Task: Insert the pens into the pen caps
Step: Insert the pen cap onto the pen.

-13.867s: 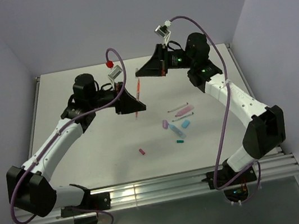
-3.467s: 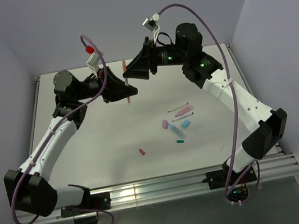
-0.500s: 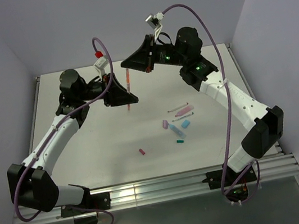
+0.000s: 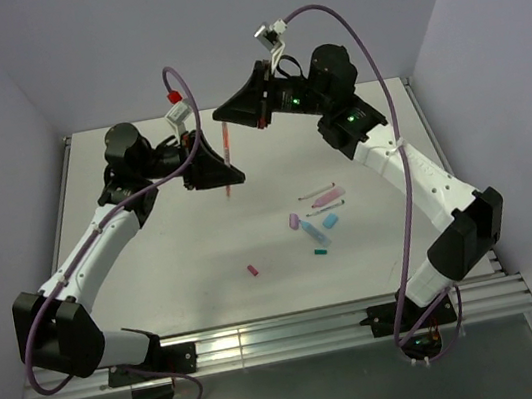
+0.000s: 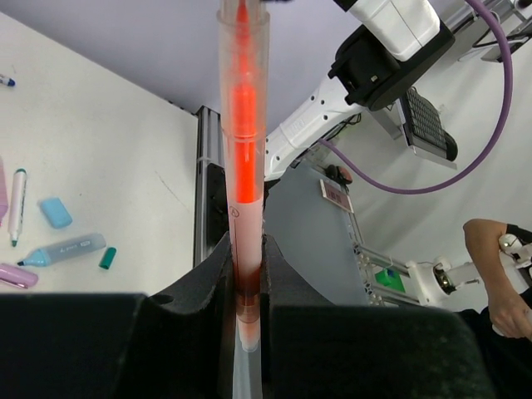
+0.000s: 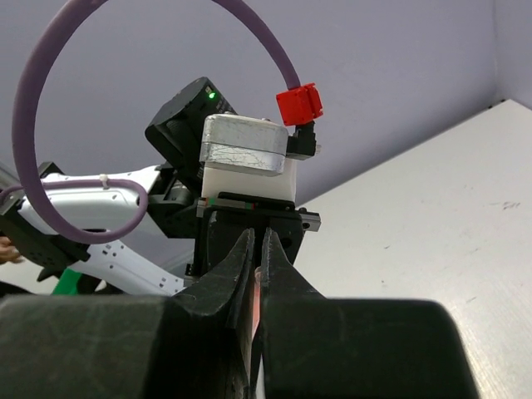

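An orange-red pen (image 4: 226,160) hangs nearly upright above the back of the table. My left gripper (image 4: 224,173) is shut on its lower part; in the left wrist view the barrel (image 5: 243,125) rises from between the jaws of that gripper (image 5: 246,243). My right gripper (image 4: 221,118) comes from the right onto the pen's upper end, and a reddish sliver (image 6: 258,287) shows between its shut jaws (image 6: 258,237). On the table lie a red cap (image 4: 253,269), a lilac cap (image 4: 294,221), a light blue cap (image 4: 330,220), a teal cap (image 4: 321,250) and a pink pen (image 4: 324,194).
A pale pen with a blue tip (image 4: 313,235) and a thin white pen (image 4: 326,208) lie among the caps. Walls close the table on the left, back and right. A metal rail (image 4: 267,336) runs along the near edge. A purple cable (image 4: 398,168) loops beside the right arm.
Over the last half second nearly nothing moved. Compared with several seconds ago, the left arm has swung slightly right, and the pen sits a little lower, held at both ends.
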### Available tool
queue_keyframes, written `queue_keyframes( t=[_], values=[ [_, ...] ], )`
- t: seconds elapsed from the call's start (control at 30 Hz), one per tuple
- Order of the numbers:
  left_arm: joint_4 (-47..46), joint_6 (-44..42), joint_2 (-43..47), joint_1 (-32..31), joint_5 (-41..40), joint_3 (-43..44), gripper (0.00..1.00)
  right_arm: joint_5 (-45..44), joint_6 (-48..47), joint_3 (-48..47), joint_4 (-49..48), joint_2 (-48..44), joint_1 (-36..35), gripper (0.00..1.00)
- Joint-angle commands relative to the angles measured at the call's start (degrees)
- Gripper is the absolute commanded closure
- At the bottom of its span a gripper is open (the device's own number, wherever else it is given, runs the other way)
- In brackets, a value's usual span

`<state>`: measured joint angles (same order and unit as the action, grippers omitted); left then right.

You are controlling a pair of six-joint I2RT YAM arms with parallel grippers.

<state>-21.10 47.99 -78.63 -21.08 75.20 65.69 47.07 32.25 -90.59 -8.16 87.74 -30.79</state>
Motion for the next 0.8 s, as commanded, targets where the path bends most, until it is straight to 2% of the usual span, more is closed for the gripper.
queue_keyframes(
  t=[0.0, 0.07, 0.2, 0.23, 0.3, 0.33, 0.53, 0.77],
  values=[
    [-5.9, -2.5, 2.3, 0.4, -6.6, 5.2, 1.00, 10.6, -0.3, -1.9, 12.3, 3.6, -3.1, 0.97],
    [-4.2, -3.3, 2.9, 0.5, -6.3, 4.7, 1.00, 10.8, 0.7, -3.3, 12.3, 4.2, -2.1, 0.86],
    [-1.1, -5.6, 3.7, 0.4, -6.4, 3.8, 1.00, 11.2, 2.0, -6.6, 12.2, 4.9, 0.4, 0.74],
    [-0.8, -5.9, 3.7, 0.4, -6.6, 3.7, 1.00, 11.1, 2.2, -6.9, 12.0, 4.7, 0.5, 0.67],
    [-0.8, -5.7, 4.0, 0.4, -6.6, 3.2, 1.00, 11.4, 2.7, -7.2, 11.3, 4.5, 0.6, 0.64],
    [-0.9, -5.5, 4.1, 0.4, -6.6, 3.0, 1.00, 11.2, 3.0, -7.3, 10.9, 4.5, 0.7, 0.58],
    [-1.0, -5.5, 4.0, 0.4, -6.7, 2.8, 1.00, 10.9, 4.9, -7.9, 9.5, 4.5, 0.8, 0.60],
    [-1.1, -5.4, 4.2, -0.1, -7.2, 1.6, 1.00, 10.1, 7.3, -10.7, 8.3, 5.2, 1.2, 0.37]
  ],
)
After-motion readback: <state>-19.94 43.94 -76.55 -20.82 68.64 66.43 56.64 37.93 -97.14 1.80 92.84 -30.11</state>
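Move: The right fingers are already shut on the upper end of the clear pen cap, whose middle lies about 1 cm back and 2 cm below their grip. The orange pen's middle is some 5 cm back and 7 cm below, sideways in line, with the left gripper holding it about 7 cm back and 9 cm below the right hand. From the left hand, the cap is roughly 6 cm ahead and 7 cm above. The right fingers open from almost shut to well over half open, letting go of the pen cap, while that hand sinks nearly 3 cm along the pen towards the left gripper, drawing back about 1 cm and turning some 15 degrees, then comes up again by nearly 1 cm with the fingers either side of the pen. The left hand keeps its pinch on the orange pen and, as the other lets go, shifts about 1.5 cm forward and as much up, tilting slightly. ##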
